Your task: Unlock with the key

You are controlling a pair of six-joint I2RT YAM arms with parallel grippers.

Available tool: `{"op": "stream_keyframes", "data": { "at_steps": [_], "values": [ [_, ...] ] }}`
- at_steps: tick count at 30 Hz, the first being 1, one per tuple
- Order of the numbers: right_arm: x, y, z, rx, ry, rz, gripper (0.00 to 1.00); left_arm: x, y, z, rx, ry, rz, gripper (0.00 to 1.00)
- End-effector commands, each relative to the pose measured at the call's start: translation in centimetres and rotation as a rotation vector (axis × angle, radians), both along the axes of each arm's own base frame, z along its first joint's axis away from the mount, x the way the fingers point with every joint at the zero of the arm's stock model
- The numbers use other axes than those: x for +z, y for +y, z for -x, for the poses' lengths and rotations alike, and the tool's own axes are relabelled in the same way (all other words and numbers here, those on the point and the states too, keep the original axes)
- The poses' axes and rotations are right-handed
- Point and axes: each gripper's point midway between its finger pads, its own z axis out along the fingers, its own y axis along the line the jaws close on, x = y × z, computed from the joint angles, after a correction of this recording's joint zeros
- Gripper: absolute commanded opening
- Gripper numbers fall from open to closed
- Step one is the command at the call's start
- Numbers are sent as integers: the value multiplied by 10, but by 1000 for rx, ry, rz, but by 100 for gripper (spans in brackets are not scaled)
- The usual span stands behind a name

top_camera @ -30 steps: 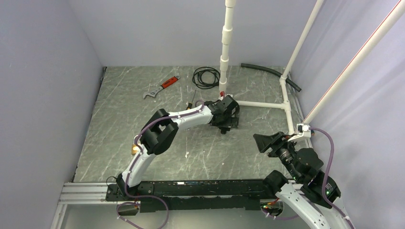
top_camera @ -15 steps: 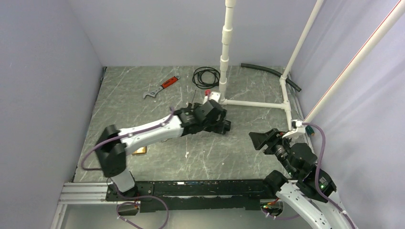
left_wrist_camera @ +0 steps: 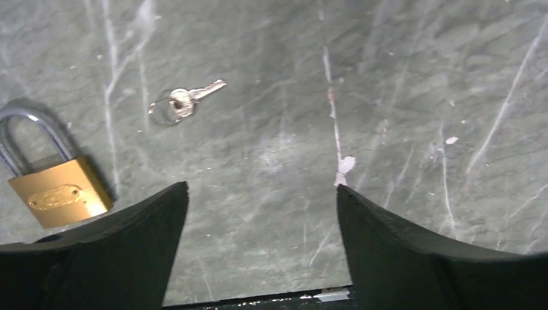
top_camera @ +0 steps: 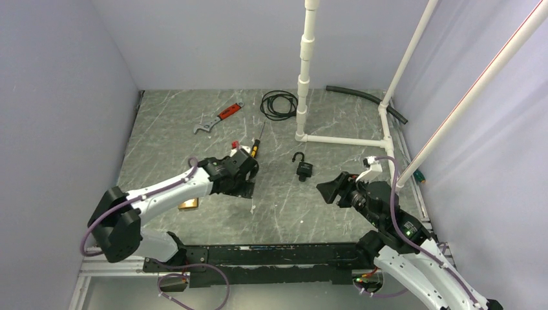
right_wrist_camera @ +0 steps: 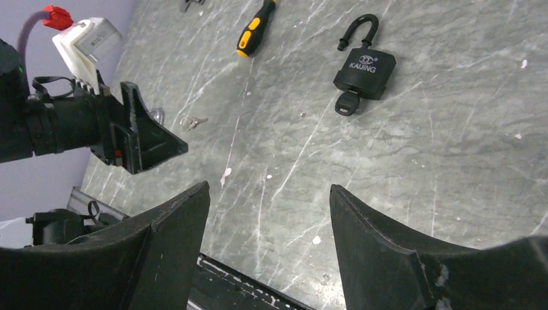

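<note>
A black padlock (top_camera: 304,168) (right_wrist_camera: 364,70) lies on the table with a black-headed key (right_wrist_camera: 347,103) in its keyhole; one end of its shackle stands free of the body. A brass padlock (left_wrist_camera: 58,192) (top_camera: 189,204) lies with its shackle closed. Near it is a loose silver key (left_wrist_camera: 184,102) (right_wrist_camera: 194,121) on a ring. My left gripper (left_wrist_camera: 262,188) (top_camera: 244,186) hovers open over bare table just short of the silver key, holding nothing. My right gripper (right_wrist_camera: 269,187) (top_camera: 327,190) is open and empty, short of the black padlock.
A yellow-and-black screwdriver (top_camera: 257,144) (right_wrist_camera: 255,29), a red-handled wrench (top_camera: 216,119) and a black cable coil (top_camera: 279,104) lie further back. A white pipe frame (top_camera: 304,84) stands at the back right beside a black hose (top_camera: 365,97). A black rail (top_camera: 258,255) runs along the near edge.
My left arm has swung away from the black padlock to the front left, leaving the padlock on the table. My right arm has moved left toward the padlock.
</note>
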Motion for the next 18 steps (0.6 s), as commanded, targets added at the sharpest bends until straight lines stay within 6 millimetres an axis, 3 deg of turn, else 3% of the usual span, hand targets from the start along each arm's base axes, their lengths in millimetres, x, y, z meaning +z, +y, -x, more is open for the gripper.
{"op": "stream_keyframes", "data": {
  "at_steps": [1, 7, 18],
  "values": [
    [12, 12, -3, 40, -37, -51, 71, 12, 27, -14, 150, -60, 54, 82],
    [2, 14, -2, 50, -14, -41, 71, -10, 57, -29, 267, -18, 94, 70],
    [-12, 14, 0, 51, 8, -41, 71, -36, 72, -56, 325, 56, 193, 56]
  ]
}}
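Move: The small key lies about 5 cm to the left hand's left, 5 cm ahead and 8 cm below. Of that key, the gold padlock is some 14 cm to the left and 3 cm nearer the bases; the screwdriver's middle is about 17 cm farther out and 11 cm to the right. From the right hand, the small key is roughly 38 cm left, 9 cm ahead and 19 cm below. Left hand swings about 8 cm left, also forward, towards the small key, turning 20 degrees counter-clockwise, fingers half closing. ##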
